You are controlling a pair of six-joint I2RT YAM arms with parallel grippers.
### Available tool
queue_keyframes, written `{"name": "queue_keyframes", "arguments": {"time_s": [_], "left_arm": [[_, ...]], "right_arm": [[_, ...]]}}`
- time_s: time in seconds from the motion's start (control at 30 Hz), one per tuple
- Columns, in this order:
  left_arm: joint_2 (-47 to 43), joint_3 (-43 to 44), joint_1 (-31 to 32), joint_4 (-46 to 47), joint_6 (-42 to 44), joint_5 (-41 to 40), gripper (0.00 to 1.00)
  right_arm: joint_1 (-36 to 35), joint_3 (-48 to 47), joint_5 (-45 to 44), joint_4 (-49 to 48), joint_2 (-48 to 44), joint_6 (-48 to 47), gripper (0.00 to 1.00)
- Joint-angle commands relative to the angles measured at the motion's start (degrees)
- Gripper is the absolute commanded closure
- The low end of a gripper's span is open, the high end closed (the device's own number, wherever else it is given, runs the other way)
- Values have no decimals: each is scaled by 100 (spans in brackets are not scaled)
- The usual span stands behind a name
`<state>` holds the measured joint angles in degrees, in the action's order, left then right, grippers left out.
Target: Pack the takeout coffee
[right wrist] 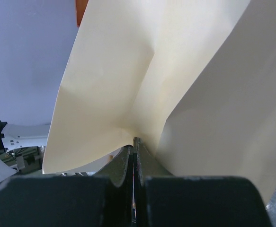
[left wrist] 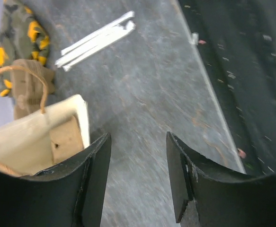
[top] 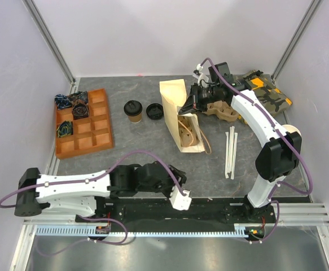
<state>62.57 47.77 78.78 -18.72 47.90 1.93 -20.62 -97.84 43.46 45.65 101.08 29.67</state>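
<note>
The takeout coffee (top: 133, 110), a small brown cup with a black lid, stands upright on the grey mat left of the tan paper bag (top: 179, 116). The bag lies with its mouth toward the near side, rope handles spilling out. My right gripper (top: 191, 101) is shut on the bag's upper edge; in the right wrist view the pale paper (right wrist: 175, 71) rises from the closed jaws of that gripper (right wrist: 136, 142). Low by the near edge, my left gripper (top: 177, 174) is open and holds nothing. In its own view that gripper (left wrist: 138, 137) has bare mat between its fingers, and the bag (left wrist: 33, 137) shows at left.
A loose black lid (top: 154, 110) lies between the cup and the bag. An orange compartment tray (top: 96, 132) with colourful items is at left. A brown cup carrier (top: 220, 110), a camouflage cloth (top: 268, 90) and white stir sticks (top: 231, 149) are to the right.
</note>
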Motion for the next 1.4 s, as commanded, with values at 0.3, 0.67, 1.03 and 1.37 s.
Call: {"name": "queue_keyframes", "arguments": {"time_s": [0.3, 0.67, 1.03, 1.37], "left_arm": [[1275, -637, 6, 3515, 993, -1485, 40], [2233, -172, -618, 3542, 1423, -1441, 43], [2682, -22, -829, 3445, 1565, -1415, 68], [2139, 206, -909, 2438, 1232, -1082, 98]], "right_arm": [[14, 204, -75, -196, -220, 364, 100], [23, 292, -4, -214, -238, 355, 100], [41, 362, 48, -232, -255, 373, 100], [67, 380, 110, -223, -264, 180, 100]]}}
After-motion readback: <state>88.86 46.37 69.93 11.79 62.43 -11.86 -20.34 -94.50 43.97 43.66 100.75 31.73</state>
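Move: My left hand is open on the robot's side of the paper bag. The near rim of the bag's mouth lies about 12 cm ahead, 5 cm to the right and 7 cm below. The cup tray inside the bag is some 8 cm beyond that rim; the white sticks lie about 16 cm ahead and 26 cm to the right, 17 cm lower. From my right hand, already shut on the bag's paper, the rim is roughly 13 cm back, 2 cm right and 14 cm below. I bring my left hand forward about 12 cm to the bag's near rim, sinking some 6 cm and easing 5 cm right early on, while the wrist rolls and swings the fingers a little counter-clockwise. Once there I all but stop and shut the half-open fingers, pinching the paper edge. My right hand keeps its grip on the bag's paper, sinking barely a centimetre. ##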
